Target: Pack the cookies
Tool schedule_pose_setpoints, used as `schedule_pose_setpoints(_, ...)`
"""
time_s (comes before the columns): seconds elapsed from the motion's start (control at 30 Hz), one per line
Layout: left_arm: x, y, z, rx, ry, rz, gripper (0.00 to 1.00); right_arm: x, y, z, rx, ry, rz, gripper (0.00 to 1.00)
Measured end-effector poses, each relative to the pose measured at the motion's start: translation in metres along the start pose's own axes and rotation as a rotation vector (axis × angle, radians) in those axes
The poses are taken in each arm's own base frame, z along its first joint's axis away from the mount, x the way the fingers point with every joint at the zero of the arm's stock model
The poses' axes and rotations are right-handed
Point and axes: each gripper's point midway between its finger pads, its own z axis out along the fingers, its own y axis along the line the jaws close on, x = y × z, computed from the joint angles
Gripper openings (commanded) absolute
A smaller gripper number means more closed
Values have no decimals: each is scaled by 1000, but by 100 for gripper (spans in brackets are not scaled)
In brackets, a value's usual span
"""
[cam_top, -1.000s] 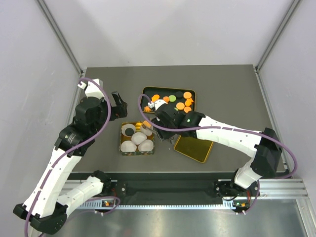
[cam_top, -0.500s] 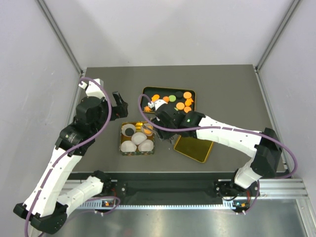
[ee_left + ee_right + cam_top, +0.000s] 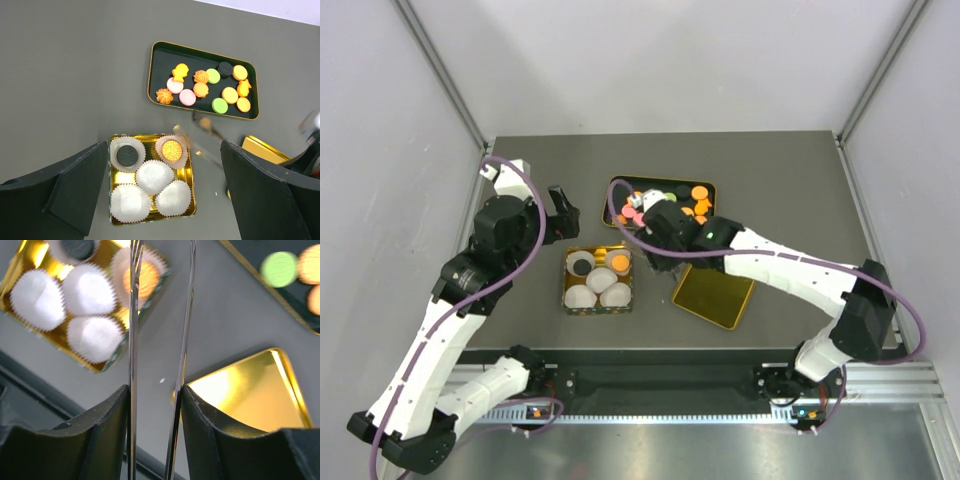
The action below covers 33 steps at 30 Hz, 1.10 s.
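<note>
Several cookies (image 3: 692,205) lie in the black tray (image 3: 612,185): orange, pink, green and one dark; they also show in the left wrist view (image 3: 200,85). The gold box (image 3: 567,300) holds white paper cups. One cup holds an orange cookie (image 3: 620,263) (image 3: 171,148) (image 3: 142,279), another a dark cookie (image 3: 581,265) (image 3: 127,156). My right gripper (image 3: 645,215) (image 3: 155,410) is shut on metal tongs (image 3: 134,315), whose blades stand apart and empty between box and tray. My left gripper (image 3: 558,212) (image 3: 165,200) is open and empty, high above the box.
The gold lid (image 3: 713,296) (image 3: 250,390) lies on the table right of the box, in front of the black tray. Three white cups (image 3: 155,176) in the box hold nothing. The grey table ends at walls on the left, back and right.
My right gripper with the tongs has moved from over the box's back right cup toward the black tray. An orange cookie now shows in that cup. The left arm has not moved.
</note>
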Motion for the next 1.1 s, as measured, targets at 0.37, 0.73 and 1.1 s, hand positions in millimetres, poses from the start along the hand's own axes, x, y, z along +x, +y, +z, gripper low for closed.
schedule_pose_setpoints(0.37, 2, -2, 1, 7, 3, -8, 99, -32, -102, 2, 157, -49, 169, 44)
schedule_pose_setpoints(0.73, 2, -2, 1, 7, 2, -12, 99, -27, -97, 52, 112, 33, 174, 45)
schedule_pose_setpoints(1.1, 1, -2, 1, 7, 2, -11, 99, -24, -98, 62, 117, 48, 174, 45)
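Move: The right hand's two fork tines are empty. The orange cookie beside the near pink one in the black tray lies about 18 cm ahead of the right hand, 1 cm left, 15 cm below. That pink cookie is 4 cm left of it and 2 nearer; the near green one is 4 cm right of it and 3 nearer. From the left hand the orange cookie is roughly 15 cm ahead, 17 right, 30 below. The right hand swings some 10 cm forward and slightly right, then sinks about 5 cm towards the orange cookie. ##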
